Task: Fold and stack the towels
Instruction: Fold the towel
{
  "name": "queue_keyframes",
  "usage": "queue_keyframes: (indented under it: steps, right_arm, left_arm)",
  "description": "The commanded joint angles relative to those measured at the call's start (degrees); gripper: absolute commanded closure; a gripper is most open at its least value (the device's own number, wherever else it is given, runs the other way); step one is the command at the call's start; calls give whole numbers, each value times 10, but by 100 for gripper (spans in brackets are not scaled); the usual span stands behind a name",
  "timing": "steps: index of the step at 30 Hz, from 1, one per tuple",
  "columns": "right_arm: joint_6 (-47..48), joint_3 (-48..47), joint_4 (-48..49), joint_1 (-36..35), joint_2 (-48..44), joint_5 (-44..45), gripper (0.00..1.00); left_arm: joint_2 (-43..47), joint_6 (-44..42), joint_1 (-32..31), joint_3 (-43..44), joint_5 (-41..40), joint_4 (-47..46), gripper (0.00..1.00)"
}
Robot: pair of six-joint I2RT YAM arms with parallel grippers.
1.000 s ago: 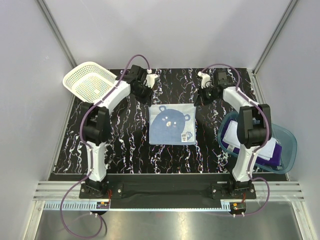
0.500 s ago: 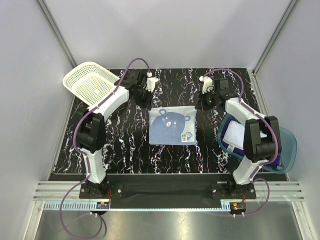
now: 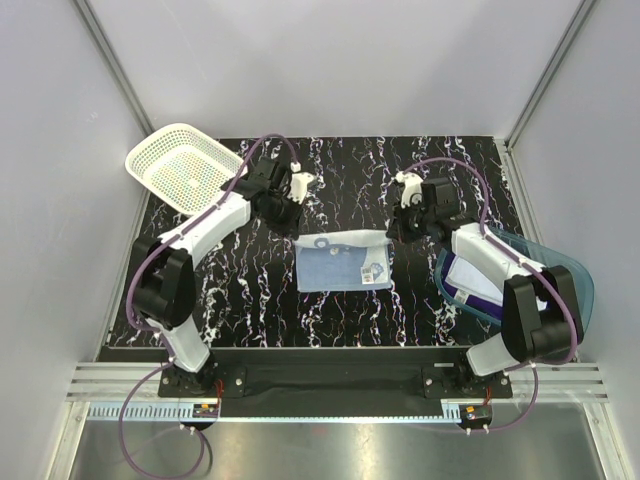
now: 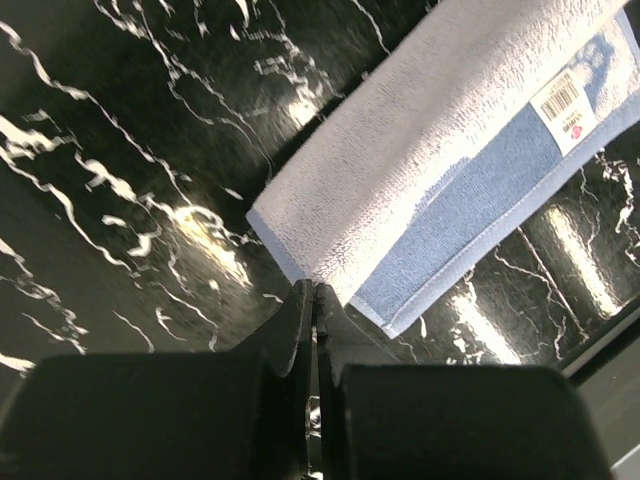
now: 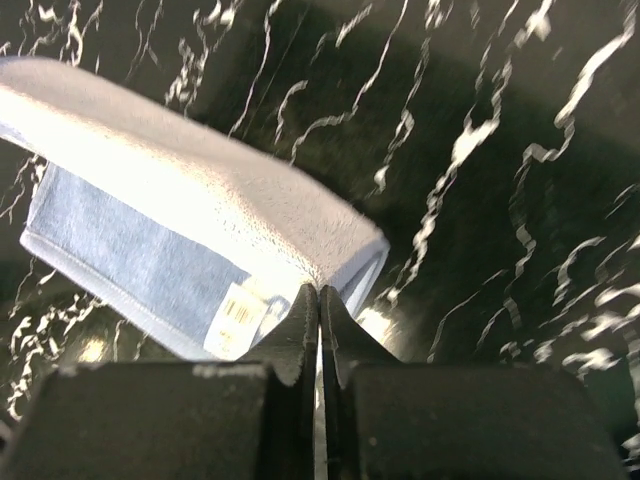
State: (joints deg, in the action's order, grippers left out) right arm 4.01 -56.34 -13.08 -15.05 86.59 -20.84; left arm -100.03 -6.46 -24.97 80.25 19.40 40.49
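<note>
The light blue towel (image 3: 345, 262) lies mid-table, its far edge lifted and folded over toward the near side, pale underside up. My left gripper (image 3: 299, 236) is shut on the towel's far-left corner (image 4: 420, 170), the jaws pinching the cloth in the left wrist view (image 4: 315, 292). My right gripper (image 3: 390, 236) is shut on the far-right corner (image 5: 200, 190), also pinched between closed jaws (image 5: 320, 292). A barcode label (image 3: 374, 270) shows on the lower blue layer. A white towel (image 3: 468, 272) and a purple towel (image 3: 490, 300) lie in the tub at the right.
A translucent blue tub (image 3: 572, 272) sits at the table's right edge under my right arm. A white lattice basket (image 3: 180, 168) stands at the far left corner. The table top (image 3: 250, 290) is black marble-patterned, walled on three sides.
Both grippers have moved toward the near side, carrying the towel's far edge with them. The flat towel now shows as a shorter folded band, the bear face mostly covered.
</note>
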Motion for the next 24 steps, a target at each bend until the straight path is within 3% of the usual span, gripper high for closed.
queue_keyframes:
  steps: [1,14,24]
  right_arm:
    - [-37,33,12,-9,-40,27,100]
    - [-119,97,-19,-11,-99,12,100]
    - [-175,112,-73,-12,-96,8,99]
  left_arm:
    - [40,15,-12,-34,-7,-16,100]
    - [86,51,-46,-128,3,-25,100]
    - [82,65,-66,-152,15,-23,100]
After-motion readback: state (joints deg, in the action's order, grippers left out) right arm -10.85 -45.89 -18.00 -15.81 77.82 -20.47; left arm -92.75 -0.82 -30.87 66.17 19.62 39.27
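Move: I already hold the towel's two far corners, one in each shut hand. Its near edge, where they are going, lies about 12 cm straight back of each hand and some 7 cm lower. The white tag is about 9 cm back and 4 cm left of my right hand. The white basket stands some 16 cm ahead and 26 cm left of my left hand, and the blue basket about 12 cm back and 28 cm right of my right hand. With both hands together I draw the pinched far edge back over the lower layer towards the near edge, about 8 cm with the left and 7 cm with the right. I sink some 3 cm on the way, mostly in the quicker first half, then ease off, tipping my fingers to point more steeply down; the right wrist also turns about 10 degrees clockwise. ##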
